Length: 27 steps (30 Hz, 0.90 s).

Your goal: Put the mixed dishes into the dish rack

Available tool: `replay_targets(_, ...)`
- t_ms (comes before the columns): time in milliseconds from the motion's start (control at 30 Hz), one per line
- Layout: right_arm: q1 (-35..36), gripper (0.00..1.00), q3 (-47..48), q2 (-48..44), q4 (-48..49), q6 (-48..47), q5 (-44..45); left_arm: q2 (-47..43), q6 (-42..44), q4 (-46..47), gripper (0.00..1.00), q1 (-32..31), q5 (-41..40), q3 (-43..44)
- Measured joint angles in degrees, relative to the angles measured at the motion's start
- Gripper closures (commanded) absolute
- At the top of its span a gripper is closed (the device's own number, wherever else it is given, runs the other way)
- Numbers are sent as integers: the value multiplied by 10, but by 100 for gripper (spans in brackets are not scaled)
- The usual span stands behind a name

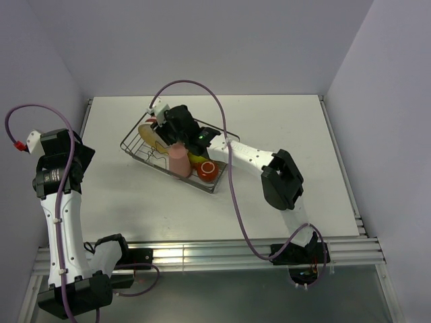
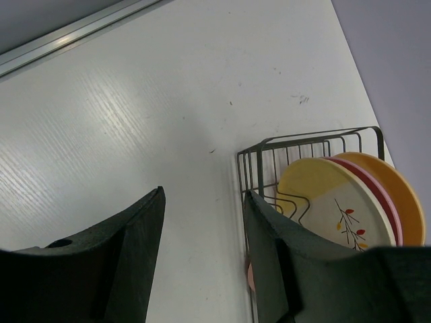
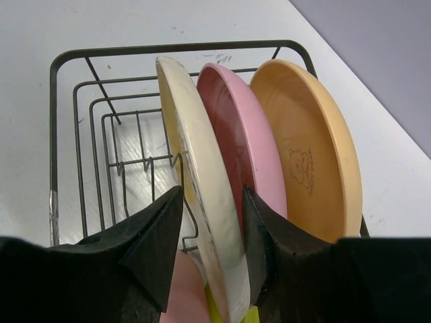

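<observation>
The dish rack sits on the white table, left of centre. Three plates stand on edge in its dividers: pale cream, pink and tan-orange. Nearer in the rack are the salmon-pink tumbler, the lime-green bowl and the red mug. My right gripper is open and straddles the cream plate's rim, its left finger clear of the plate. My left gripper is open with nothing in it, above bare table beside the rack's corner.
Purple walls close in the table on three sides. A raised metal rail runs along the near edge by the arm bases. The right arm's purple cable loops over the rack.
</observation>
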Motion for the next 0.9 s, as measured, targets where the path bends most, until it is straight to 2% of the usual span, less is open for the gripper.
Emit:
replay_targets(167,0,48,0,0,3,8,-4,0,0,0,44,0,0,0)
replay_targets(367,1,38,-2,-5,2,19,-14,0,0,2,43,0,4,-6)
replay_targets(467,3,24,-5,-16,2,26,-18,2,2,2,42,0,13,-11)
replay_targets(500,5,14,-5,-20,2,28,-18,3,3,3,42,0,17,-11)
replay_targets(600,6,1,-3,-33,6,28,-9,9,10,5,42,0,31,-13)
replay_targets(900,4,0,2,-60,6,38,29,26,31,30,41,0,108,-27)
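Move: Ahead and to the left of the right hand, about 3 cm out, 4 cm left and 6 cm below, is the middle of the cream plate, its rim between the half-open fingers. From this hand the pink plate's middle is about 6 cm ahead and 3 cm left, the tan plate's 9 cm ahead and 1 cm left; the pink cup is some 6 cm back, 2 cm right and lower. From the left hand the cream plate is about 10 cm ahead, 22 cm right. Spreading its already loosened fingers fully, the right hand first eases back about 1 cm, then rises some 6.5 cm off the cream plate's rim, tipping only slightly. Late on, the empty left hand starts towards the rack, about 3 cm right with some forward and down, turning some 10 degrees clockwise, fingers still half open. ##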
